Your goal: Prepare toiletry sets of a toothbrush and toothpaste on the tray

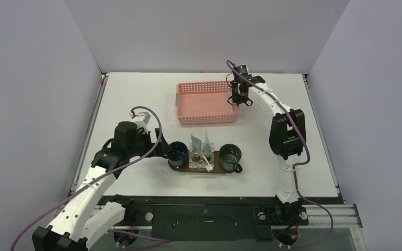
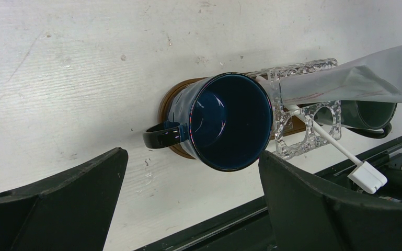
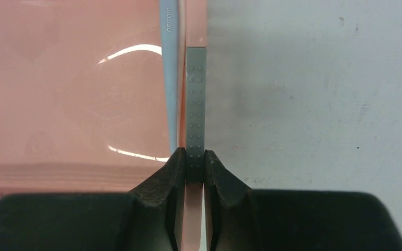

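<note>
The tray (image 1: 214, 169), a dark brown oval board, lies near the table's front with a blue mug (image 1: 177, 152), a clear square holder (image 1: 197, 160) and a dark green mug (image 1: 230, 156) on it. Two grey toothpaste tubes (image 1: 196, 142) stand in the holder, and a white toothbrush (image 1: 206, 163) leans out of it. My left gripper (image 2: 192, 154) is open just left of the blue mug (image 2: 225, 120), holding nothing. My right gripper (image 3: 195, 166) is shut on the grey dotted handle (image 3: 195, 104) at the right end of the pink basket (image 1: 207, 102).
In the left wrist view the tray (image 2: 165, 104) edge shows under the mug, with the holder (image 2: 303, 138), a toothpaste tube (image 2: 366, 78) and the toothbrush (image 2: 340, 147) beyond. A thin pale blue lettered strip (image 3: 169, 78) lies along the basket's inner wall.
</note>
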`<state>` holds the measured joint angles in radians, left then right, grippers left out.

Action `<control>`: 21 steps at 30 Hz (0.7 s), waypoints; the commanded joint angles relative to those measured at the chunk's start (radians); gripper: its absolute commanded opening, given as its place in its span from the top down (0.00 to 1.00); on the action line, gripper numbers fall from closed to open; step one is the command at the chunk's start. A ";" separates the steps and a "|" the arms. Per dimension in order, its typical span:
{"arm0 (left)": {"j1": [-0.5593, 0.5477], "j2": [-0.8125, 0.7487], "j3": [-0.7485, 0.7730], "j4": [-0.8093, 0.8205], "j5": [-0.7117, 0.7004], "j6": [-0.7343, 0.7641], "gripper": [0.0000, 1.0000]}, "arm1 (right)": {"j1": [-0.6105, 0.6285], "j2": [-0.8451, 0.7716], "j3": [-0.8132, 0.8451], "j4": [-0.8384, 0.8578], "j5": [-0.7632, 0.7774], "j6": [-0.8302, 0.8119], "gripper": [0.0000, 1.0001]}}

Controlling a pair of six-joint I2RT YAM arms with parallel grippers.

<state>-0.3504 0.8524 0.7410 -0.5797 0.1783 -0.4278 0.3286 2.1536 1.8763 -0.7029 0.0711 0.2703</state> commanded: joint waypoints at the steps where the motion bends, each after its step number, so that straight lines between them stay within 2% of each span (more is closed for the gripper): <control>1: 0.008 0.002 0.011 0.040 -0.002 0.020 0.04 | 0.025 -0.113 0.061 -0.005 0.085 -0.060 1.00; 5: 0.008 0.004 0.012 0.041 0.001 0.020 0.04 | 0.055 -0.150 0.069 -0.021 0.158 -0.116 1.00; 7: 0.010 0.004 0.012 0.040 0.002 0.021 0.04 | 0.063 -0.163 0.080 -0.049 0.135 -0.120 1.00; 10: 0.010 0.005 0.013 0.042 0.002 0.021 0.04 | 0.070 -0.195 0.038 -0.003 0.127 -0.125 1.00; 13: 0.012 0.006 0.013 0.040 0.004 0.022 0.04 | 0.058 -0.154 0.069 -0.046 0.121 -0.121 1.00; 21: 0.013 0.004 0.012 0.037 0.001 0.023 0.04 | 0.061 -0.119 -0.007 -0.044 0.089 -0.114 1.00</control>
<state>-0.3447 0.8597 0.7410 -0.5797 0.1791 -0.4240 0.3977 2.0293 1.8927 -0.7666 0.1677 0.1516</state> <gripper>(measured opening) 0.965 0.111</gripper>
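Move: The right hand already pinches the basket's right rim. The blue toothbrush lies on the basket floor along that wall, about 2 cm to the hand's left, 2 cm ahead and 6 cm below. The basket's middle is level with the hand, some 14 cm left and 4 cm lower; the green mug stands about 27 cm back, 5 cm left and 5 cm lower. From the left hand that toothbrush is roughly 28 cm ahead, 29 cm right and 13 cm lower. Keeping its pinch on the basket's right rim, the right hand hoists that side quickly by about 7 cm, so the basket floor slopes down to the left. Near the top it sinks back by a centimetre, having drawn 1.5 cm towards the base, while the wrist rolls its left side down, tips the fingertips up a little and turns slightly counter-clockwise, some 10 degrees in all. ##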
